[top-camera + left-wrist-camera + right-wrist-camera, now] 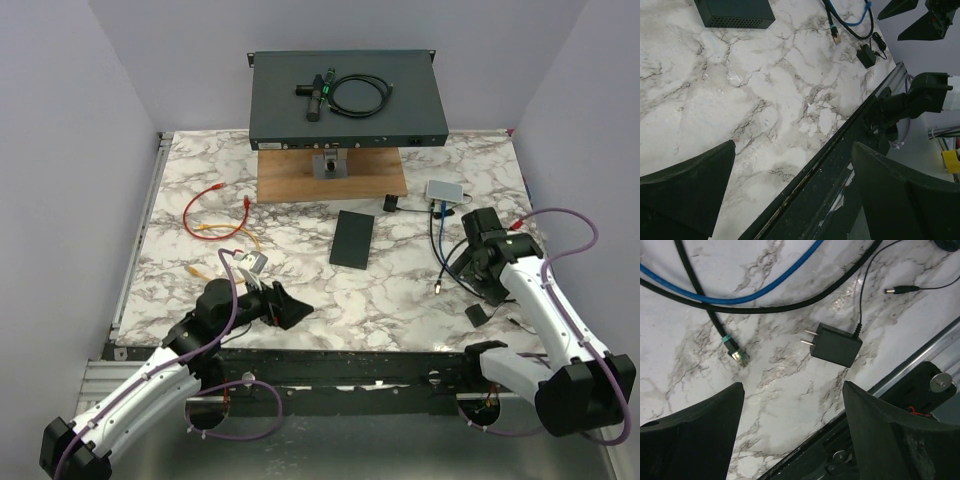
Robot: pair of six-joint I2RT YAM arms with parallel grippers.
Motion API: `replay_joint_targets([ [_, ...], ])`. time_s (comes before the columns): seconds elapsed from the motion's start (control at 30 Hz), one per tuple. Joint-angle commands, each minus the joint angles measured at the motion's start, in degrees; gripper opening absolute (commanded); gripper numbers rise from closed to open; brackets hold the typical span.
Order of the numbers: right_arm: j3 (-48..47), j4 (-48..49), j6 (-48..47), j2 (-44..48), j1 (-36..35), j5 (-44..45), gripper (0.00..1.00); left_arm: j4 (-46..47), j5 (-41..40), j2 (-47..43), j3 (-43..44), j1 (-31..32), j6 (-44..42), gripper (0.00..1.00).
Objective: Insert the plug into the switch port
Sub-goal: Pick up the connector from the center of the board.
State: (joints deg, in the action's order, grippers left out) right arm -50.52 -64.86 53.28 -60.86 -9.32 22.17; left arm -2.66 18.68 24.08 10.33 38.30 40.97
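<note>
The switch point(345, 100) is a dark flat rack unit at the back, resting on a wooden stand point(330, 182), with its ports along the front face. The plug point(737, 352) has a green boot and ends a black cable; it lies loose on the marble point(440, 287) and also shows in the left wrist view point(836, 36). My right gripper point(793, 387) hovers open just right of the plug, with nothing between its fingers point(487, 285). My left gripper point(794, 150) stands open and empty over the table's near edge point(285, 305).
A black power adapter point(835, 345) with a thin lead lies right of the plug. A blue cable point(765, 290) runs to a white box point(445, 190). A flat black box point(352, 238) sits mid-table. Red and orange cables point(215, 215) lie at the left.
</note>
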Motion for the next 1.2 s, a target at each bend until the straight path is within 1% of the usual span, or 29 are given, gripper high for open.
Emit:
replay_joint_targets([
  [0.0, 0.1, -3.9, 8.8, -1.6, 0.0, 7.4, 0.82, 1.6, 2.5, -0.3, -1.1, -0.3, -0.4, 0.99],
  [0.1, -1.6, -4.1, 12.8, -1.3, 0.0, 13.2, 0.81, 2.2, 2.9, 0.0, -1.3, -0.1, -0.3, 0.98],
  [0.17, -1.6, -3.3, 14.9, -1.3, 0.1, 16.1, 0.86, 2.4, 3.3, 0.3, -1.4, 0.2, -0.2, 0.98],
  [0.27, -2.4, -1.5, 15.3, -4.4, 2.2, 18.3, 0.85, 2.4, 3.6, 0.2, -1.5, 0.6, 0.0, 0.98],
  [0.4, -3.1, 1.5, 14.0, -9.7, 8.6, 17.9, 0.84, 4.0, 4.1, 0.2, -1.6, 0.9, 0.1, 0.98],
  [0.53, -1.0, 8.4, 9.7, -11.6, 17.9, 14.3, 0.84, 4.7, 4.6, 1.1, -1.7, 0.9, 0.2, 0.98],
  [0.57, -0.6, 9.5, 9.2, -12.0, 19.4, 14.1, 0.84, 5.0, 4.8, 1.6, -1.7, 0.9, 0.2, 0.98],
  [0.67, -0.2, 10.9, 8.7, -12.8, 21.0, 15.7, 0.84, 6.1, 5.5, 3.3, -1.8, 0.9, 0.4, 0.99],
  [0.83, 3.5, 14.5, 8.4, -13.2, 24.1, 12.1, 0.82, 8.2, 6.8, 6.2, -1.8, 0.9, 0.9, 0.99],
  [0.9, 5.8, 16.8, 8.6, -13.6, 26.7, 10.5, 0.81, 8.9, 7.3, 7.2, -1.8, 0.9, 0.9, 0.98],
  [0.97, 7.1, 17.6, 9.3, -13.7, 29.8, 11.2, 0.81, 9.1, 7.6, 8.2, -1.7, 0.8, 0.9, 0.98],
  [1.07, 8.5, 19.4, 8.6, -11.1, 33.4, 13.3, 0.80, 9.5, 7.8, 8.9, -1.7, 0.8, 0.8, 0.99],
  [1.17, 9.5, 21.8, 6.9, -8.4, 37.8, 11.8, 0.79, 10.5, 8.4, 9.8, -1.9, 0.8, 0.9, 0.98],
])
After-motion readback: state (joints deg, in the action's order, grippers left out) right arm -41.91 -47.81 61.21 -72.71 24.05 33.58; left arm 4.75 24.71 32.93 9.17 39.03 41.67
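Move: The connector, the adapter cord's barrel plug, lies about 17 cm to the right of the right hand, 2 cm back and some 11 cm below it. The power adapter sits about 7 cm to the hand's right, level with it; the black network plug lies some 4 cm left and 8 cm ahead. The coiled cord is about 7 cm right of the connector and 2 cm farther out. From the left hand the connector is roughly 61 cm right, level ahead, 12 cm below. Towards the connector the right hand sweeps about 14 cm to the right over the adapter, then sinks some 6 cm in all and eases back a little near the end. On the way it turns clockwise by roughly 40 degrees, with a slight sideways tilt. The fingers stay open, short of the table and touching nothing. The idle left hand drifts a couple of centimetres right, back and down. ##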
